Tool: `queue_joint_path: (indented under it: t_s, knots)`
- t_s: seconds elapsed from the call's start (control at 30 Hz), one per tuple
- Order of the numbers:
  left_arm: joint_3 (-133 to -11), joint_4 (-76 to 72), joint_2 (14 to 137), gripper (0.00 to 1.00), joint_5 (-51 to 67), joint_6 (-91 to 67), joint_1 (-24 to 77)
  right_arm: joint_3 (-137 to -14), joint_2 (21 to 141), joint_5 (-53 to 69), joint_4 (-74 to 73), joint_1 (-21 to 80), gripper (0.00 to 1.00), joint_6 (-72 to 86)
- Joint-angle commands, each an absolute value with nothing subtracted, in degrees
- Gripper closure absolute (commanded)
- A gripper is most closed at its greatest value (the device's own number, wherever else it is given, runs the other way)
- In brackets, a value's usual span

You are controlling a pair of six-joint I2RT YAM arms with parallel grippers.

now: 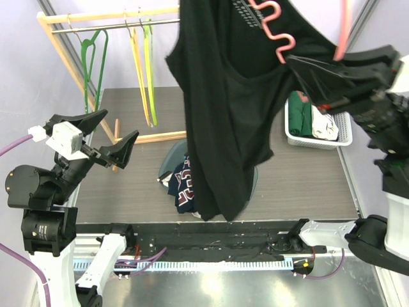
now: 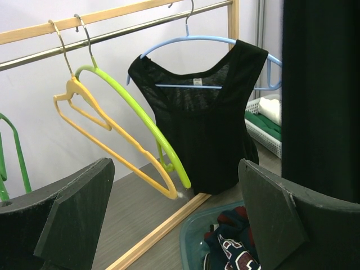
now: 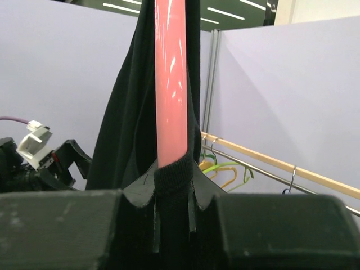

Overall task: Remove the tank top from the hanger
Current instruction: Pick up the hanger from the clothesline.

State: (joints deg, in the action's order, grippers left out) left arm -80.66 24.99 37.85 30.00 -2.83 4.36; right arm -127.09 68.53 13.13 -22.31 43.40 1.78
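A black tank top [image 1: 223, 109] hangs from a pink hanger [image 1: 276, 35] high over the table's middle. My right gripper [image 1: 305, 69] is shut on the hanger's arm where the tank top's strap wraps it. In the right wrist view the pink hanger [image 3: 170, 84] rises out of the shut jaws with the black strap [image 3: 174, 180] pinched round it. My left gripper [image 1: 118, 128] is open and empty, left of the tank top and apart from it. In the left wrist view the held tank top [image 2: 320, 95] is a dark band at the right, beyond the open left gripper [image 2: 174, 225].
A wooden rack [image 1: 108, 16] at the back left holds green, yellow and lime hangers [image 1: 148, 70]. The left wrist view shows a second black top on a blue hanger [image 2: 202, 124] there. A teal basin [image 1: 167, 160] with a navy jersey lies under the tank top. A white basket [image 1: 317, 142] of clothes stands at the right.
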Motion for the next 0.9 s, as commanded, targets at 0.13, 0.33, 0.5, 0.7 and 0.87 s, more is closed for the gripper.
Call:
queue_joint_path:
  t_s: [0.13, 0.33, 0.5, 0.7, 0.87]
  knots:
    - [-80.4, 22.1, 37.0, 0.03, 30.1, -2.7, 4.1, -127.1, 69.4, 9.7, -17.1, 43.6, 0.99, -1.2]
    - [-80.9, 22.2, 36.8, 0.04, 30.9, -2.9, 4.0, -120.3, 64.9, 11.0, -18.6, 43.6, 0.99, -0.4]
    - [-82.1, 22.1, 37.3, 0.03, 32.1, -2.9, 4.1, -110.8, 58.2, 14.0, -21.5, 43.6, 0.99, 1.4]
    - [-84.1, 22.2, 37.4, 0.05, 41.5, -2.0, 4.1, -101.4, 54.6, 18.1, -28.1, 43.6, 0.99, 2.4]
    - [-85.2, 22.3, 37.3, 0.05, 46.9, -1.9, 4.0, -97.7, 53.8, 22.4, -32.6, 43.6, 0.99, 2.8]
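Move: The right hand holds one end of the pink hanger with the black tank top on it. The teal basin lies about 15 cm ahead of that hand, 16 cm left and some 66 cm below; the tank top on the blue hanger is about 38 cm ahead, 9 cm left and 18 cm lower. From the empty, open left hand, the pink hanger's middle is about 22 cm right, 4 cm ahead and 30 cm up, and the lime hanger some 35 cm ahead, 5 cm right and about level. Forward and left by about 5 cm at first, then back out of that reach and steadily down, the right hand lowers the pink hanger some 15 cm, fingers still shut on its end and dipping from their upward tilt by roughly 20 degrees. Late on, the open left hand eases back and a little right, turning slightly clockwise, touching nothing. ##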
